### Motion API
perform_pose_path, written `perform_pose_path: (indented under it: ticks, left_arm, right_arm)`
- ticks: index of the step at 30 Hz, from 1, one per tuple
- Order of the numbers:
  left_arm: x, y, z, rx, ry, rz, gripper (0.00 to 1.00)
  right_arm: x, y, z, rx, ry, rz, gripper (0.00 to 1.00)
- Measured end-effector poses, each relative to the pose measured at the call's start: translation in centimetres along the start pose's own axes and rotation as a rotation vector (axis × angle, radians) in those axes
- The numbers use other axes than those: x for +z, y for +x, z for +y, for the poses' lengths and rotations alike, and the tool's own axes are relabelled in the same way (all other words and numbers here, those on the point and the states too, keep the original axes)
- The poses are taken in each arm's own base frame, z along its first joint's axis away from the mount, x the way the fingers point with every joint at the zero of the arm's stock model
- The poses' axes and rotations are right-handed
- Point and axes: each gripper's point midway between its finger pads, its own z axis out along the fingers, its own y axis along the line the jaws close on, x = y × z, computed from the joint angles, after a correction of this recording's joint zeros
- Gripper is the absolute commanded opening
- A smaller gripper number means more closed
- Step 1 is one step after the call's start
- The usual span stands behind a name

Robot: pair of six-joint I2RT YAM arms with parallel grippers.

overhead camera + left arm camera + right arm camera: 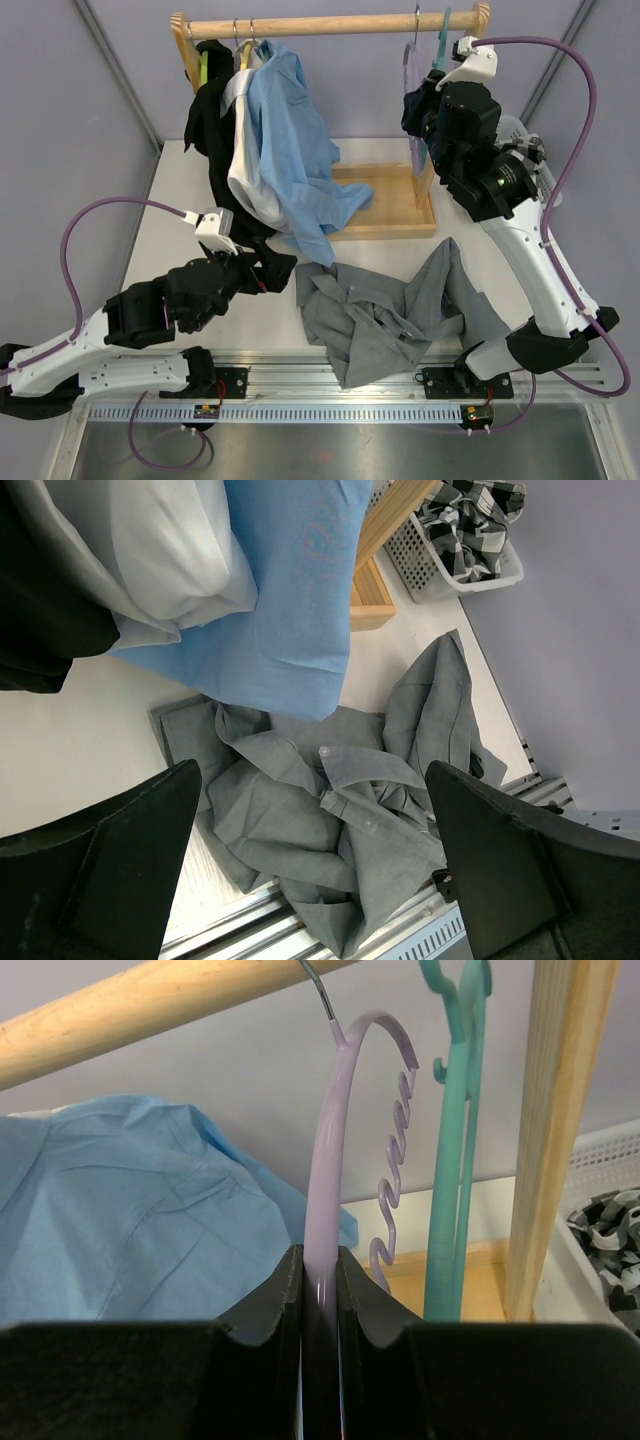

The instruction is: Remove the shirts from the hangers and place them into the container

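A grey shirt (pixel 390 310) lies crumpled on the table near the front edge, off any hanger. My left gripper (pixel 315 870) hovers over the shirt's left part, open with nothing between its fingers. My right gripper (pixel 320 1260) is up at the rail's right end, shut on the bare lilac hanger (pixel 330 1160), whose hook is over the rail. A bare teal hanger (pixel 450 1160) hangs just right of it. Light blue (pixel 295 130), white (pixel 245 170) and black (pixel 210 130) shirts hang at the rail's left end. The white container (pixel 465 540) holds a black-and-white checked shirt (pixel 470 515).
The wooden rail (pixel 330 25) runs across the back on two wooden posts (pixel 560 1130). Its wooden base tray (pixel 385 200) sits under the hanging shirts. The light blue shirt's tail drapes onto the table by the grey shirt. A metal track (pixel 330 385) lines the near edge.
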Motion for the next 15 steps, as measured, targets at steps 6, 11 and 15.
perform_pose_path:
  ticks: [6, 11, 15]
  left_arm:
    - [0.0, 0.0, -0.1, -0.010, 0.000, 0.001, 0.99]
    - [0.0, 0.0, -0.1, -0.014, 0.001, 0.001, 0.98]
    - [-0.1, 0.0, -0.1, -0.016, 0.002, 0.000, 0.98]
  right_arm:
    - [-0.5, 1.3, 0.2, 0.018, -0.031, 0.049, 0.23]
    - [-1.5, 0.6, 0.3, 0.048, -0.051, 0.044, 0.75]
    - [-2.3, 0.0, 0.2, 0.056, -0.063, 0.040, 0.99]
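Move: The right hand grips the near shoulder of the empty lavender hanger, its hook already at the rack's rail, which runs some 9 cm ahead of the hand, straight ahead and about 11 cm above. The teal hangers hang roughly 5 cm to the right and 5 cm ahead; the blue shirt lies about 16 cm left, 6 cm ahead and 8 cm lower. From the left hand that stretch of rail is about 32 cm ahead, 21 cm right and 29 cm up. Ease the right gripper down about 1 cm to hang the lavender hanger on the rail, then draw it back some 2.5 cm away from the rail, rising by that same small amount. While backing off, open the fingers wide to let go of the hanger, with the wrist turning only slightly counter-clockwise. ##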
